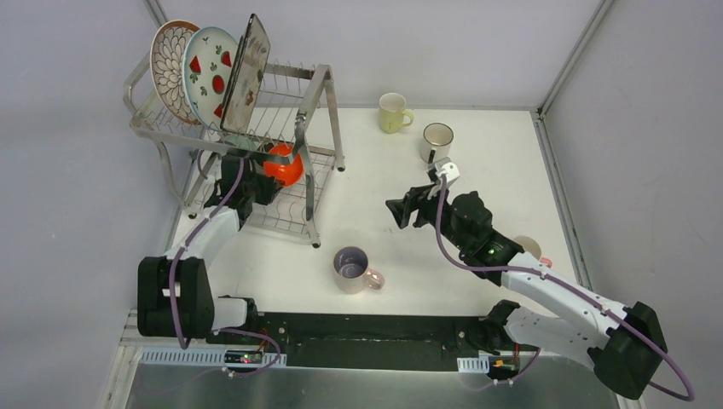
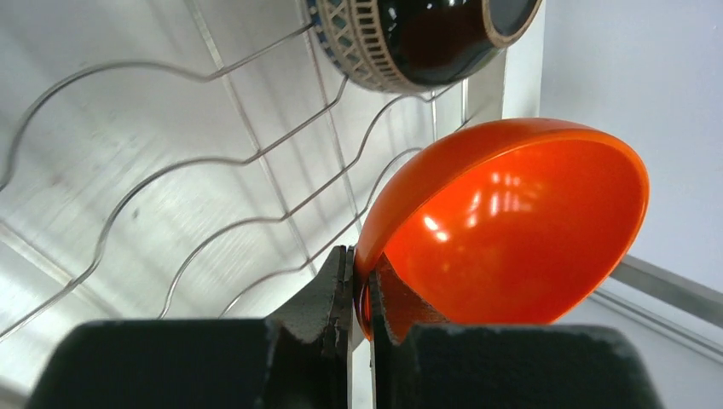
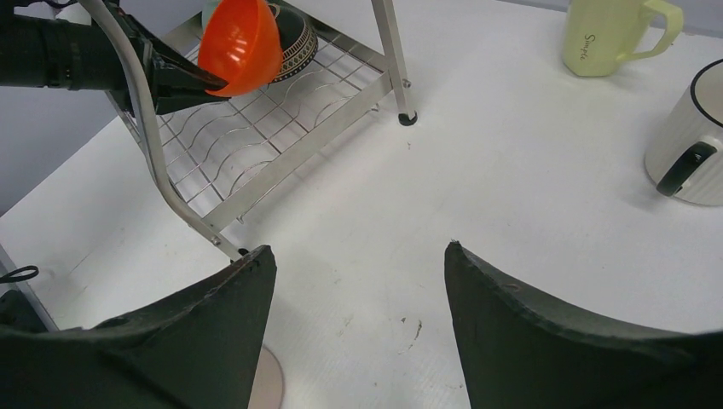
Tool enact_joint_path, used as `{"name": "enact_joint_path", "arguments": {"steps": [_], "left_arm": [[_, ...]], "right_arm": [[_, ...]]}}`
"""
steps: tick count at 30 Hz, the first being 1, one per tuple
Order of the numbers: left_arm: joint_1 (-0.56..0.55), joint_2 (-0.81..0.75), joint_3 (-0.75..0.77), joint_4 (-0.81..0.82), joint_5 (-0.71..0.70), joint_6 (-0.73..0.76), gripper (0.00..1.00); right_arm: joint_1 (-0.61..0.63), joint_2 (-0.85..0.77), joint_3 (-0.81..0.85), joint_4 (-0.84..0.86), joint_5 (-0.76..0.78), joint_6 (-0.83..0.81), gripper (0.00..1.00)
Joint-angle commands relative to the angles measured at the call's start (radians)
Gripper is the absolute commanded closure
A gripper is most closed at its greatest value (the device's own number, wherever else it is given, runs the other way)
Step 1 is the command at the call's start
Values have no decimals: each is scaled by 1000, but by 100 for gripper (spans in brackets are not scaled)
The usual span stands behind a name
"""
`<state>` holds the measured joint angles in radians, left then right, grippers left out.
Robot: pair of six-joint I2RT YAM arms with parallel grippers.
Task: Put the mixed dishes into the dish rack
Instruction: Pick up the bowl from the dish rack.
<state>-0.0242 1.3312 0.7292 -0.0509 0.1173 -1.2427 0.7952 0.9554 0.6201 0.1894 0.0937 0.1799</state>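
The silver dish rack (image 1: pixel 320 94) stands at the far left. Its top tier holds a petal-pattern plate (image 1: pixel 170 68), a red-fruit plate (image 1: pixel 209 72) and a flowered square plate (image 1: pixel 247 72), all on edge. My left gripper (image 1: pixel 269 175) (image 2: pixel 362 268) is shut on the rim of the orange bowl (image 1: pixel 284 164) (image 2: pixel 511 230) (image 3: pixel 243 43), holding it tilted above the lower tier's wavy wires (image 2: pixel 256 158). A brown patterned bowl (image 2: pixel 409 43) (image 3: pixel 298 38) lies just beyond it on that tier. My right gripper (image 1: pixel 397 215) (image 3: pixel 358 251) hovers open over bare table, with nothing between its fingers.
A yellow mug (image 1: pixel 394 112) (image 3: pixel 610 34) and a white mug (image 1: pixel 436 141) (image 3: pixel 691 145) stand at the back of the table. A mug with a lilac inside (image 1: pixel 351 268) sits near the front centre. Another mug (image 1: pixel 530 247) is mostly hidden behind my right arm.
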Motion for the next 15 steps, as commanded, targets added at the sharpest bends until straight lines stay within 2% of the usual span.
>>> {"name": "enact_joint_path", "arguments": {"steps": [1, 15], "left_arm": [[6, -129, -19, -162, -80, -2, 100], [7, -489, -129, -515, -80, 30, 100]], "right_arm": [[-1, -35, 63, -26, 11, 90, 26], [42, 50, 143, -62, -53, 273, 25]]}}
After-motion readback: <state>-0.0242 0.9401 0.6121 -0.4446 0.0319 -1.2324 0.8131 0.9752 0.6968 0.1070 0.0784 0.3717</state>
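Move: Under the rack's upper shelf, the left hand already holds the orange bowl by its rim, and its way out lies over the lower front rail, about 15 cm straight back and 9 cm below. The black bowl stands some 10 cm ahead and 2 cm left, the green bowl 10 cm ahead and 12 cm left, both about 4 cm lower. From the right hand, the orange bowl is about 13 cm ahead, 32 cm left and 9 cm below. Drawing the orange bowl straight back out of the rack, the left hand travels 9 to 10 cm towards its own base, nearly level, away from the black bowl and towards the lower front rail. The fingers keep their pinch on the rim and tip down slightly, 5 to 10 degrees. The open right hand shifts only about 2 cm, left and up, its fingers tipping down a little. ##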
